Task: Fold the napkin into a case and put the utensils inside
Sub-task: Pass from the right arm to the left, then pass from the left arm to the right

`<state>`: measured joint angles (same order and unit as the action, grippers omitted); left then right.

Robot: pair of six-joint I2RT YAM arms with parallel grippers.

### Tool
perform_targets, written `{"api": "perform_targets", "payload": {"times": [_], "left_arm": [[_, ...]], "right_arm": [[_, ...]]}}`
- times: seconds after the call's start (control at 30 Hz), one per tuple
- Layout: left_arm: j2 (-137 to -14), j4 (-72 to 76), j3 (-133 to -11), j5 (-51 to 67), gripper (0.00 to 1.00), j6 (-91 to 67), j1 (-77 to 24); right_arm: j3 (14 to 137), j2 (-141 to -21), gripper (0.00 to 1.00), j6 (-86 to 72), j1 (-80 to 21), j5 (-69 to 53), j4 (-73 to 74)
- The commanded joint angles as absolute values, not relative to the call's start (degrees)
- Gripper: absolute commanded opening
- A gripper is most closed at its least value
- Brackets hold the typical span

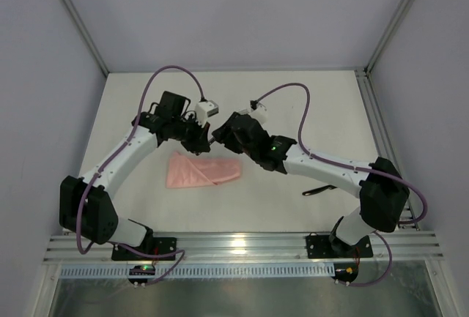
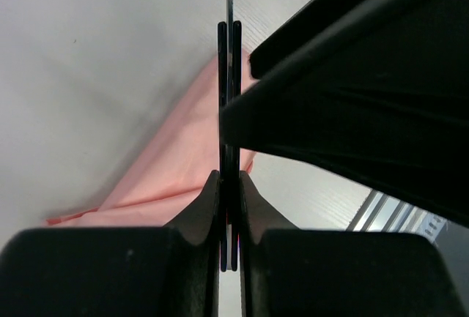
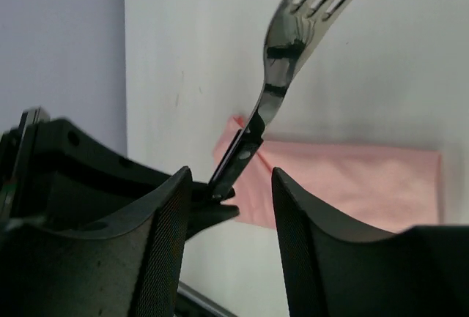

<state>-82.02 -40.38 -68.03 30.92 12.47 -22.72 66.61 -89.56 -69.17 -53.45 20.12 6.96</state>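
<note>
The napkin lies on the table folded into a tapered salmon-pink case, also seen in the left wrist view and the right wrist view. My left gripper hangs above the case's far edge, shut on the thin dark handle of a fork, which stands edge-on between its pads. In the right wrist view the fork rises with its pale tines at the top. My right gripper is open, with a finger on each side of the handle's end and not touching it. The two grippers meet tip to tip.
The white table is walled at the back and sides, with an aluminium rail along the near edge. The right gripper's black body fills the right of the left wrist view. A small dark thing lies under the right arm.
</note>
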Motion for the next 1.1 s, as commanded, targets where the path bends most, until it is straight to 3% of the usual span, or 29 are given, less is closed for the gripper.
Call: {"api": "perform_targets", "payload": {"times": [0.0,0.13,0.17,0.3,0.43,0.53,0.9,1.0,1.03,1.07], "left_arm": [[-82.3,-42.6,-68.7,35.5,0.0,15.4,-20.1],[-83.8,-47.6,-70.1,38.3,0.0,19.2,-18.9],[-84.2,-50.5,-70.5,39.4,0.0,20.4,-18.9],[-84.4,-58.0,-72.4,42.6,0.0,24.9,-18.9],[-84.1,-63.1,-73.1,45.3,0.0,27.7,-18.9],[-83.9,-65.9,-73.0,46.1,0.0,30.1,-18.9],[-82.7,-69.8,-72.2,49.0,0.0,33.1,-19.0],[-82.6,-71.5,-71.8,50.3,0.0,35.1,-19.0],[-82.5,-72.4,-71.7,50.4,0.0,35.6,-19.0],[-82.3,-72.9,-71.6,50.6,0.0,36.0,-19.0]], "right_arm": [[66.2,-80.9,0.52,-39.7,-56.6,22.2,4.7],[60.8,-73.2,0.52,0.4,-65.0,24.1,3.8],[59.4,-71.0,0.52,17.5,-66.3,21.6,4.1],[55.4,-70.0,0.52,45.6,-68.6,10.6,5.0],[64.4,-76.5,0.52,56.1,-68.6,8.9,12.9],[69.6,-81.9,0.45,59.6,-68.6,9.0,17.6],[69.1,-87.1,0.44,63.3,-65.9,9.1,17.2],[69.0,-88.2,0.34,63.0,-65.4,10.9,16.0],[68.7,-88.2,0.24,62.8,-65.3,11.3,15.1],[68.4,-88.2,0.2,62.2,-65.2,12.0,13.1]]}}
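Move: The right hand, opened around the fork, has its middle some 3 cm ahead, 2 cm to the right and about 1 cm up; the folded napkin lies roughly 3 cm back, 7 cm to the left and 19 cm below. The left hand already pinches the fork's black handle, the fork's middle about 5 cm ahead, 6 cm to its right and 1 cm up, and the napkin's middle is level with it, some 2 cm left and 16 cm down. Back and up, the right hand comes free of the fork while rolling about 140 degrees, counter-clockwise looking along its fingers, then turns down and somewhat forward again onto the handle near the metal neck, its fingers half closing to pinch it. The left hand keeps its grip and draws the fork back about 9 cm, slightly left, tipping down and turning clockwise. ##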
